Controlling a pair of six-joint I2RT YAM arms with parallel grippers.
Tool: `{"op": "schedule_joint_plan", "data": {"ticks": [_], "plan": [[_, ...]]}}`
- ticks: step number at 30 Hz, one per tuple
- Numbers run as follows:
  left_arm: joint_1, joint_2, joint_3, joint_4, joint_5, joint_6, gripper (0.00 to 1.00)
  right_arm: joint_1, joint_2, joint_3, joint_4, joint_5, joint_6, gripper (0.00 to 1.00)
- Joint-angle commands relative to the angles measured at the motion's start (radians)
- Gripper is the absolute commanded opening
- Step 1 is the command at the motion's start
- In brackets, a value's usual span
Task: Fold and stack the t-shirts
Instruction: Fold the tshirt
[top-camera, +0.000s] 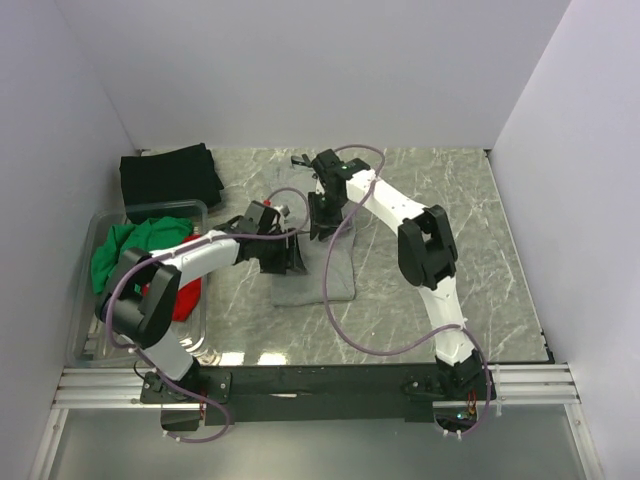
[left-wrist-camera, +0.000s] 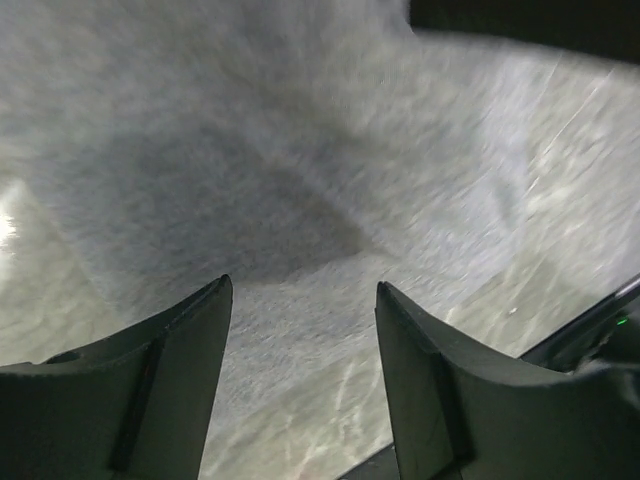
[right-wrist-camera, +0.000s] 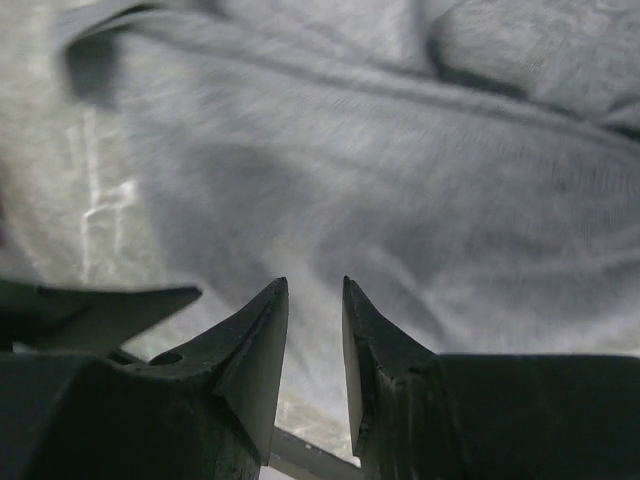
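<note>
A folded heather-grey t-shirt (top-camera: 322, 268) lies in the middle of the marble table. My left gripper (top-camera: 290, 256) hovers at its left edge, open, with only cloth and marble showing between its fingers (left-wrist-camera: 190, 340). My right gripper (top-camera: 320, 222) hangs over the shirt's middle, open, nothing between its fingers (right-wrist-camera: 262, 330); grey fabric (right-wrist-camera: 400, 180) fills its view. A black t-shirt (top-camera: 168, 178) lies folded at the back left. Green (top-camera: 125, 245) and red (top-camera: 186, 298) t-shirts sit crumpled in the bin.
A clear plastic bin (top-camera: 85, 330) stands along the left side of the table, close to the left arm. White walls close in the table on three sides. The right arm's cable (top-camera: 345, 330) loops over the grey shirt's near right corner.
</note>
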Motion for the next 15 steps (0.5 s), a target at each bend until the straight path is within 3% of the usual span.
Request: {"op": "schedule_joint_plan", "data": {"ticks": [1,10,15], "plan": [[-0.032,-0.037,-0.031,0.118,0.034,0.07,0.65,-0.014,0.04,0.016,0.041,-0.002,0.021,0.35],[-0.093,0.08,-0.015,-0.011,-0.042,0.176,0.64,-0.021,0.178,0.177,0.009,0.082,0.058,0.35],[-0.114,0.083,-0.089,-0.023,-0.061,0.195,0.64,-0.064,0.207,0.243,0.033,0.107,0.124,0.36]]}}
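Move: The t-shirt's lower half is centred about 4 cm to the left gripper's right, level with it and 4 cm below; its bottom edge runs 9 cm back and 4 cm right. The folded layer's far edge lies about 5 cm ahead of the right gripper, 2 cm left and 5 cm below; the collar is about 20 cm ahead of that gripper, 5 cm left and 5 cm below. Lower the left gripper about 3 cm onto the t-shirt's lower half while drawing it back nearly as far and slightly right, turning some 10 degrees clockwise, fingertips coming to bear on the cloth. Drop the right gripper about 4.5 cm, then run it low and forward as far again to the folded layer's far edge. Keep both grippers' fingers parted as they are. ##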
